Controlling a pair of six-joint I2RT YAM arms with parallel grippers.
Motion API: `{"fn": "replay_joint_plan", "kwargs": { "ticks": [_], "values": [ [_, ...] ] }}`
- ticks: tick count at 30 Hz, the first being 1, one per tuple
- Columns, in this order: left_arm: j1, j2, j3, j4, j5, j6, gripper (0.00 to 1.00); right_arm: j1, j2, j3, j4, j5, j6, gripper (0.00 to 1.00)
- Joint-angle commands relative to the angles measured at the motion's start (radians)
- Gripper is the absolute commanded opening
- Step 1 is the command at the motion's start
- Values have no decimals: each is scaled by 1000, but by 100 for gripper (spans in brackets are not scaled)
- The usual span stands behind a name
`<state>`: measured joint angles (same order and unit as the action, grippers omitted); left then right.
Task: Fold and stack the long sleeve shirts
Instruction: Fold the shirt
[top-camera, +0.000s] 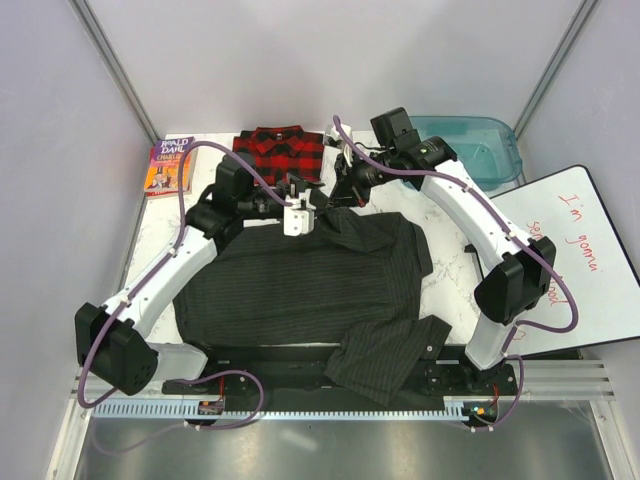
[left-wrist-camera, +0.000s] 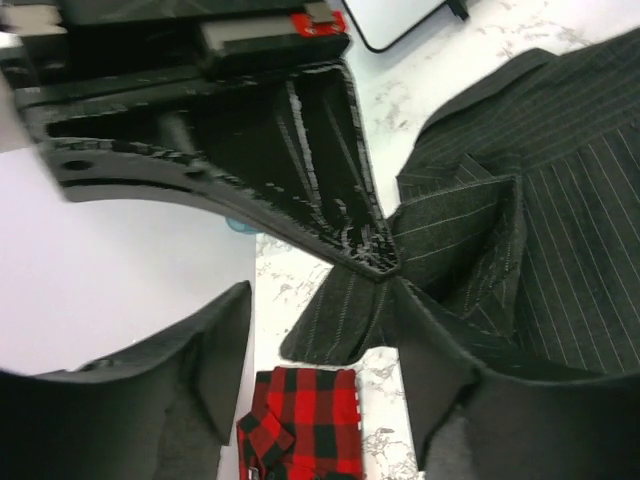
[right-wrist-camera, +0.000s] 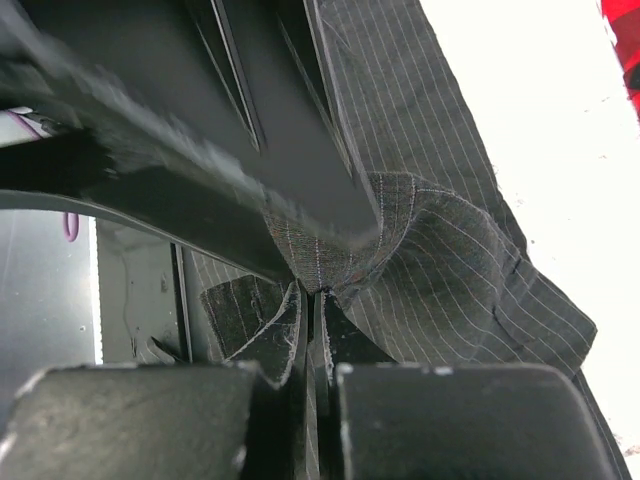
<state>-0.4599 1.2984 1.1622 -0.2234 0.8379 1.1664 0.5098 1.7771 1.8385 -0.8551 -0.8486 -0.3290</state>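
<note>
The dark charcoal pinstriped shirt lies spread over the middle of the table, one sleeve trailing to the front edge. My right gripper is shut on the fabric of its other sleeve; the right wrist view shows the gripper pinching a bunched fold of the shirt. My left gripper hovers right beside it, jaws apart. In the left wrist view the gripper frames a sleeve end of the shirt. The red-and-black plaid shirt lies folded at the back, below the left fingers.
A colourful paperback book lies at the back left corner. A teal plastic bin stands at the back right. A whiteboard with red writing leans beside the table's right edge. Bare marble table shows between the shirts.
</note>
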Motion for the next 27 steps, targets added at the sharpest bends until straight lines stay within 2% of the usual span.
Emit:
{"fn": "replay_joint_plan", "kwargs": {
  "ticks": [1,3,6,7,10,11,12,13,14,16,17,19,20,21,23,24,27],
  "values": [
    [-36,19,37,-51,-28,163,58,15,-54,1,-4,-58,-27,0],
    [-51,22,40,-80,-42,174,54,21,-62,1,-5,-56,-42,0],
    [-66,18,47,-108,-83,156,33,33,-76,-13,-18,-43,-68,0],
    [-68,13,48,-117,-92,145,19,38,-80,-15,-22,-40,-71,0],
    [-69,-5,50,-136,-144,63,2,39,-99,-30,-22,-32,-76,3],
    [-69,-22,50,-158,-160,38,2,39,-103,-31,-22,-23,-76,7],
    [-69,-33,50,-168,-190,-12,2,39,-113,-31,-21,-9,-67,20],
    [-69,-48,41,-186,-198,-31,2,39,-116,-24,-21,31,-61,27],
    [-69,-62,33,-211,-201,-37,2,41,-125,-19,-21,55,-58,38],
    [-69,-128,-12,-237,-197,-63,2,33,-137,-10,-15,145,-45,44],
    [-68,-149,-24,-243,-189,-79,2,23,-156,-12,-10,163,-38,51],
    [-69,-206,-22,-293,-140,-138,2,-31,-172,-31,22,180,-3,59],
    [-72,-221,-13,-318,-119,-157,2,-54,-186,-38,39,184,16,73],
    [-77,-232,17,-352,-81,-190,2,-100,-191,-48,85,190,43,79],
    [-85,-251,62,-468,-22,-223,2,-132,-177,-59,108,210,102,87],
    [-86,-255,109,-509,50,-261,2,-145,-167,-55,108,210,107,88],
    [-124,-263,168,-609,137,-396,2,-148,-121,-50,106,214,102,87]
  ]
}}
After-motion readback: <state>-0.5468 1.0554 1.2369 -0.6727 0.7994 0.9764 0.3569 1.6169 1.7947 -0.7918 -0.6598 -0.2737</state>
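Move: The pinched sleeve of the dark shirt, still in my shut right fingers, lies about 2 cm right of my part-open left hand, 1 cm back and 2 cm lower; it sits right at my right hand. From the left hand, the plaid shirt lies some 18 cm ahead, 15 cm left, and the dark shirt's body about 22 cm back, 8 cm left, both roughly 20 cm below. The teal tray is around 19 cm ahead, 39 cm right of my right hand and about as far below it. I sink my left hand 2 to 3 cm and shut its fingers on the sleeve beside my right fingertips, while the right keeps its pinch and eases slightly back. Then the right opens, lets go and swings away to the right, forward and up towards the tray, as my left draws the sleeve back about 10 cm, rising late and tipping some 15 degrees. ##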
